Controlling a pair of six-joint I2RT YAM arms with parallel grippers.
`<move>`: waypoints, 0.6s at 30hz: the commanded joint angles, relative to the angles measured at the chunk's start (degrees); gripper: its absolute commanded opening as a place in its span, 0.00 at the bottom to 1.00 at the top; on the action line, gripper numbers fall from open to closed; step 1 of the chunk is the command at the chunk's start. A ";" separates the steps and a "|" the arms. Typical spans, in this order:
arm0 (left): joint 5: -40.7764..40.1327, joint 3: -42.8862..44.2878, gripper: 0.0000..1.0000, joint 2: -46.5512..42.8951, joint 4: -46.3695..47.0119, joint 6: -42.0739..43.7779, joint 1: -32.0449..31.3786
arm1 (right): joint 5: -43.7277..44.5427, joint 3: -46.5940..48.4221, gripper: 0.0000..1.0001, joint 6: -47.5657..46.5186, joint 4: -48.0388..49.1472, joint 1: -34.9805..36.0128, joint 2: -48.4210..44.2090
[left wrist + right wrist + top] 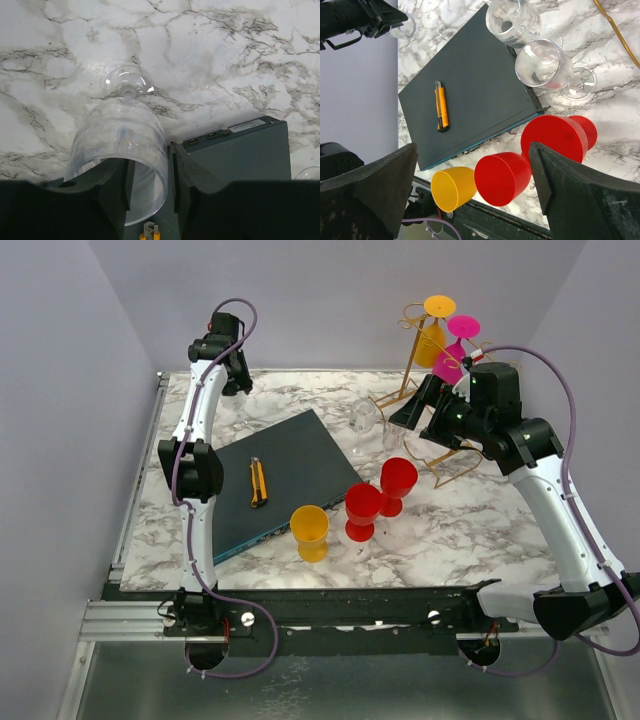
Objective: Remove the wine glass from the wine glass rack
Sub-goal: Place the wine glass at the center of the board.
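Observation:
The gold wire wine glass rack (405,380) stands at the back right, its wire also showing in the right wrist view (617,30). A yellow glass (432,335) and a pink glass (452,355) hang upside down on it. At the back left, a clear wine glass (120,135) stands upright on the marble. Its rim wall runs between the jaws of my left gripper (152,165), with a gap on each side, so the gripper is open. My right gripper (420,425) hovers beside the rack, wide open and holding nothing (474,146).
A dark slab (290,465) lies mid-table with a yellow utility knife (258,482) on it. Two clear glasses (365,420) stand next to the slab's far corner. Two red glasses (362,510) and a yellow one (310,532) stand near the front edge.

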 commanded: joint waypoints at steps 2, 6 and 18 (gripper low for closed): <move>-1.72 2.62 0.45 0.91 -0.55 1.03 0.55 | -0.83 0.95 1.00 -0.45 -0.05 0.29 0.48; -1.81 3.13 0.53 0.57 0.01 1.14 0.53 | -0.98 0.99 1.00 -0.36 0.13 0.33 0.63; -0.94 4.12 0.63 -0.10 1.49 1.14 0.55 | -1.16 0.89 1.00 -0.09 0.51 0.31 0.75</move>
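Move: The clear wine glass is upright in the left hand, its right-hand wall between the slightly open fingers, one inside the bowl; its middle is about 3 cm left of the hand, level ahead, and 6 cm below. The orange knife lies some 15 cm back and 2 cm right on the dark panel, about 12 cm down; another clear glass stands 28 cm right and 6 cm back. From the right hand, the held glass is roughly 24 cm ahead, 39 cm left and 22 cm lower. The wine glass is let go over the marble beyond the dark panel: the left fingers, already parting at its rim, go on opening to somewhat over half, one still inside the bowl, the other coming clear of the outer wall. The hand all but stays, sinking a trace, then easing up and slightly forward by about 1 cm. ##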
